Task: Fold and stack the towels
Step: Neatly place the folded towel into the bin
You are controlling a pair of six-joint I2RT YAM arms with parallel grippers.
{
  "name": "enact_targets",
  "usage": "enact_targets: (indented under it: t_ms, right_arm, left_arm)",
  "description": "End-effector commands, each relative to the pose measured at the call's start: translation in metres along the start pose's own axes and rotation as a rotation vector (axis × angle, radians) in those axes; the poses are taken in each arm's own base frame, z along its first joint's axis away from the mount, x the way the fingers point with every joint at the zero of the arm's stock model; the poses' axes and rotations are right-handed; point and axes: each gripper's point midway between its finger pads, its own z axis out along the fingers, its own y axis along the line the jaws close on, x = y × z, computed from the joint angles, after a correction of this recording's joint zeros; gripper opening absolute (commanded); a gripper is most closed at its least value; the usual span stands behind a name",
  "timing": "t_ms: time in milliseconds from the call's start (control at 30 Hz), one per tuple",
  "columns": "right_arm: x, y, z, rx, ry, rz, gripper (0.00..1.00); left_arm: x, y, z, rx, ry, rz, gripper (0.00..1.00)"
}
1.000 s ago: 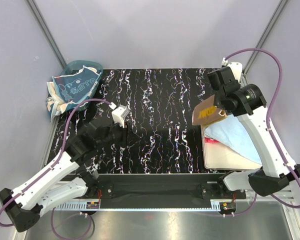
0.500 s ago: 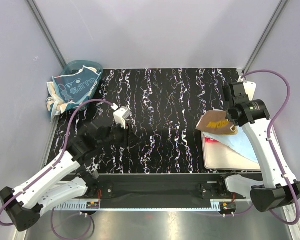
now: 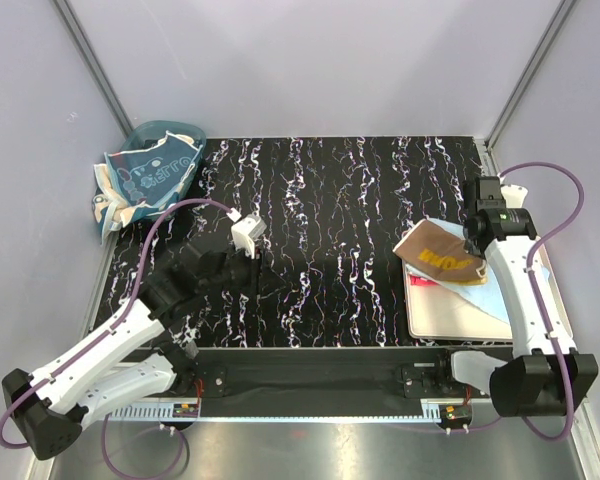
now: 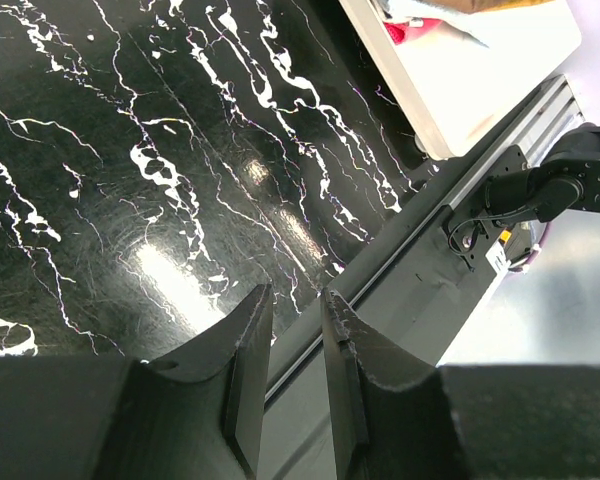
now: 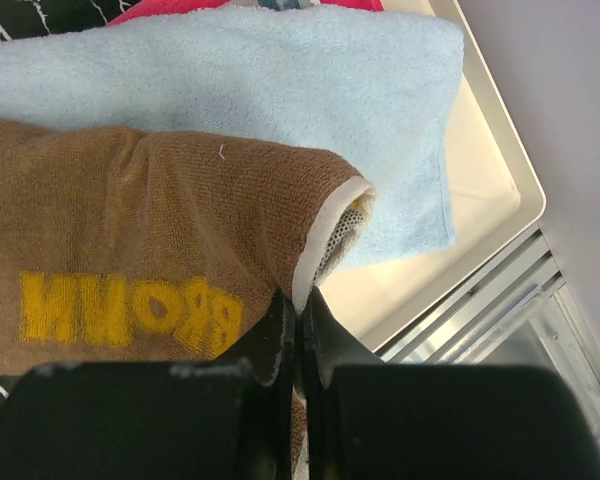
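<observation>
A brown-orange towel (image 3: 438, 254) (image 5: 130, 230) with yellow lettering lies draped over a light blue towel (image 3: 483, 292) (image 5: 280, 80) on the cream tray (image 3: 460, 322) (image 5: 485, 190). My right gripper (image 3: 473, 260) (image 5: 298, 305) is shut on the brown towel's white-edged corner. A red towel (image 3: 426, 283) (image 5: 170, 10) peeks out underneath. More towels, one teal with white print (image 3: 158, 172), sit in the basket at the far left. My left gripper (image 3: 251, 277) (image 4: 295, 300) hovers open over the table's front edge with nothing between its fingers (image 4: 245, 345).
The teal plastic basket (image 3: 185, 133) stands at the table's back left corner. The black marbled table (image 3: 320, 200) runs between both arms. A metal rail (image 4: 460, 200) runs along the front edge, and grey walls close in the sides.
My right arm has carried the brown towel rightward and down, from above the tray's left edge onto the light blue towel. The left arm has barely shifted.
</observation>
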Motion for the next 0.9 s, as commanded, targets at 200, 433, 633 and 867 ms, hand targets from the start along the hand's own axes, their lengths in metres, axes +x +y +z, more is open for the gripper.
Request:
enact_targets:
  t_ms: [200,433,633,867]
  right_arm:
    - [0.006,-0.019,0.033,0.153,0.044,0.085,0.14]
    - [0.009,-0.022,0.031,0.168,0.058,0.111,0.61]
    - [-0.004,-0.019,0.009,0.082,0.025,0.153,0.87]
    - [-0.036,0.036,-0.017,-0.270,-0.045,0.224,0.95]
  left_arm:
    - [0.000,-0.004,-0.001,0.028,0.007,0.046,0.31]
    - [0.001,-0.005,-0.002,0.036,0.007,0.053,0.31]
    - [0.003,-0.003,-0.003,0.027,0.003,0.048,0.31]
    - [-0.005,0.002,0.001,-0.009,-0.012,0.033,0.32]
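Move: The right hand grips one end of the brown towel, which trails left, its middle about 8 cm left, 2 cm ahead and 7 cm lower. It is going down onto the bin, whose middle lies roughly 3 cm right, 2 cm back and 13 cm below. The blue towel lies in the bin, some 2 cm right and 12 cm down; the red towel peeks out beneath, its middle about 3 cm ahead. From the left hand, the bin is around 57 cm right, 3 cm ahead. Still pinching the brown towel's end, the right hand lowers it about 3.5 cm towards the bin while drifting some 2.5 cm right, then opens its fingers wide and lets go. It then rises roughly 4 cm, moving back left and forward, with the fingertips tilting up about 10 degrees. ##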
